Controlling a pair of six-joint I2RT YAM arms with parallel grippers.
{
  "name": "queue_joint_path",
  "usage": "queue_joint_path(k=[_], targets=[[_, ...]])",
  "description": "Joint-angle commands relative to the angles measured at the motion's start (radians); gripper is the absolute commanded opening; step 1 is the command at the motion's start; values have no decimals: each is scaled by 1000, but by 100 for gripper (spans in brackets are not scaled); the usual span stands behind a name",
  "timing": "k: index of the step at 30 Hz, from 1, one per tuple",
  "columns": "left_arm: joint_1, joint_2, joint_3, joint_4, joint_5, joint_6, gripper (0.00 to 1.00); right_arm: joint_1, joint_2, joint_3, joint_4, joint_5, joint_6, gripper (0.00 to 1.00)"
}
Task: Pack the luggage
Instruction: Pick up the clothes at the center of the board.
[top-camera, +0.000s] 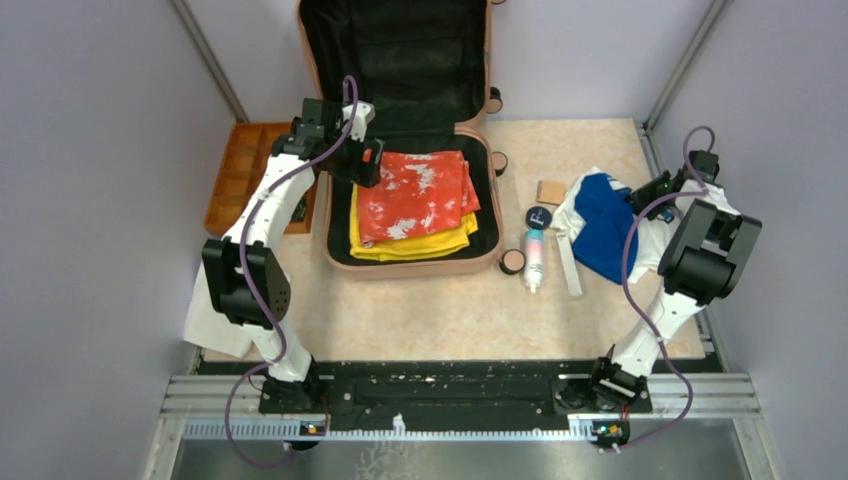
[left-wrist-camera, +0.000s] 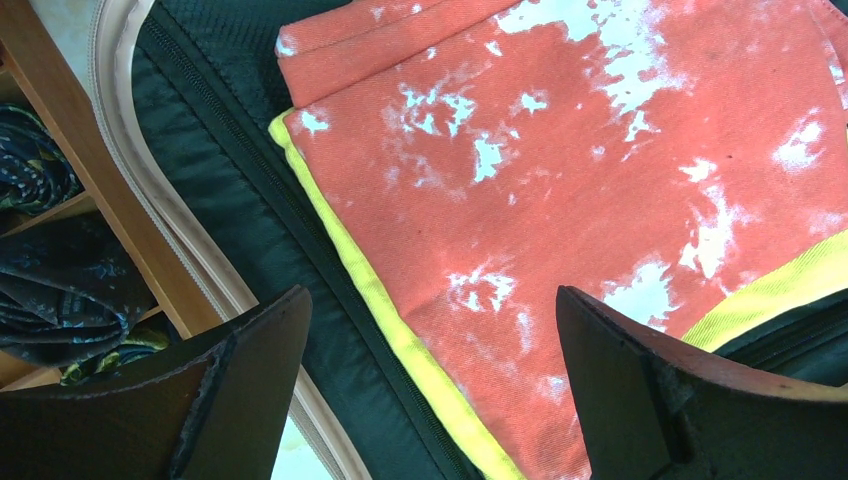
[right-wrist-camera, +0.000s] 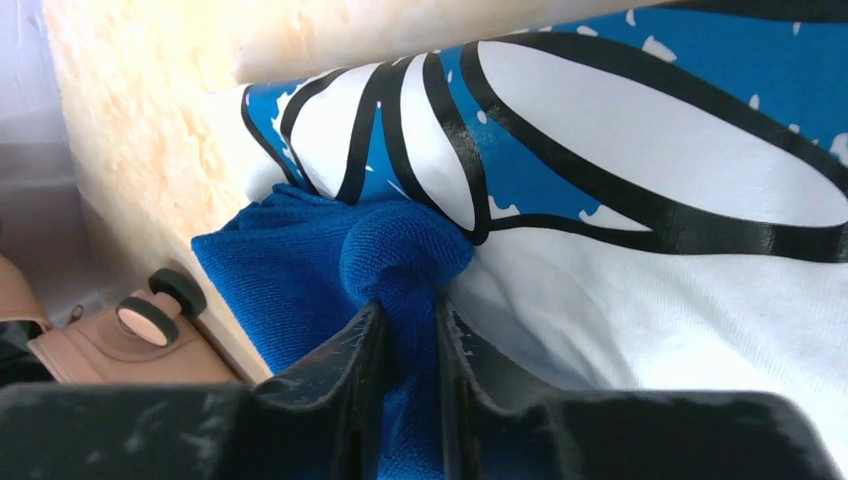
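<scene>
The peach-pink luggage (top-camera: 420, 268) lies open at the table's back, its lid upright. A red-and-white cloth (top-camera: 415, 195) sits folded in it on a yellow cloth (top-camera: 410, 245). My left gripper (top-camera: 365, 160) hovers open over the case's left side. In the left wrist view, the left gripper (left-wrist-camera: 430, 300) spans the red cloth (left-wrist-camera: 600, 180), the yellow edge (left-wrist-camera: 390, 310) and the luggage rim (left-wrist-camera: 205, 270). My right gripper (top-camera: 640, 195) is at the right. In its wrist view, the right gripper (right-wrist-camera: 408, 305) is shut on a bunch of blue cloth (right-wrist-camera: 290, 260) lying on a white printed shirt (right-wrist-camera: 640, 330).
An orange compartmented tray (top-camera: 240, 175) stands left of the case, with dark rolled fabric (left-wrist-camera: 60, 290) inside. Between case and shirt lie a bottle (top-camera: 535, 258), a black round item (top-camera: 540, 217), a round compact (top-camera: 513, 262) and a tan square (top-camera: 551, 191). A white cloth (top-camera: 215, 320) lies near the left arm.
</scene>
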Motion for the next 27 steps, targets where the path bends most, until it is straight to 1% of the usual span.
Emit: queue_joint_path(k=[1, 2, 6, 9, 11, 12, 15, 17, 21, 24, 27], targets=[[0, -24, 15, 16, -9, 4, 99, 11, 13, 42, 41, -24, 5, 9], [0, -22, 17, 15, -11, 4, 99, 10, 1, 34, 53, -27, 16, 0], [0, -20, 22, 9, -13, 7, 99, 13, -112, -33, 177, -82, 75, 0], [0, -18, 36, -2, -1, 2, 99, 35, -190, -37, 260, -167, 115, 0], [0, -14, 51, -14, 12, -2, 99, 74, -236, -14, 280, -222, 127, 0], [0, -13, 58, -20, 17, -6, 99, 116, -260, 8, 277, -247, 122, 0], [2, -16, 74, -25, 20, -14, 99, 235, -287, 103, 218, -273, 95, 0], [5, -16, 90, -31, 31, -25, 99, 325, -289, 153, 211, -294, 108, 0], [11, -17, 125, -44, 27, -49, 99, 528, -237, 301, 216, -322, 156, 0], [29, -31, 146, -34, -32, -95, 99, 682, -159, 484, 185, -340, 176, 0], [87, -49, 171, -19, -35, -136, 99, 810, -41, 763, 77, -372, 148, 0]])
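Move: Lying right at the right hand's closing fingertips, which already straddle a fold of them, the blue clothes have their middle about 7 cm left, 5 cm back and a touch below. The white shirt under them centres some 4 cm left and 3 cm back; the tan block is about 22 cm left and 3 cm ahead. The suitcase's middle is roughly 53 cm left, about level. From the left hand, the blue clothes lie around 55 cm right, 7 cm back and 17 cm down. Pinching the fold of blue cloth fully shut first, the right hand then lifts, curving quickly left off the white shirt towards the open suitcase: about 37 cm left and 30 cm up, turning some 50 degrees counter-clockwise with the fingers tipping upward. The left hand, still wide open, rises nearly 4 cm over the case late on. ##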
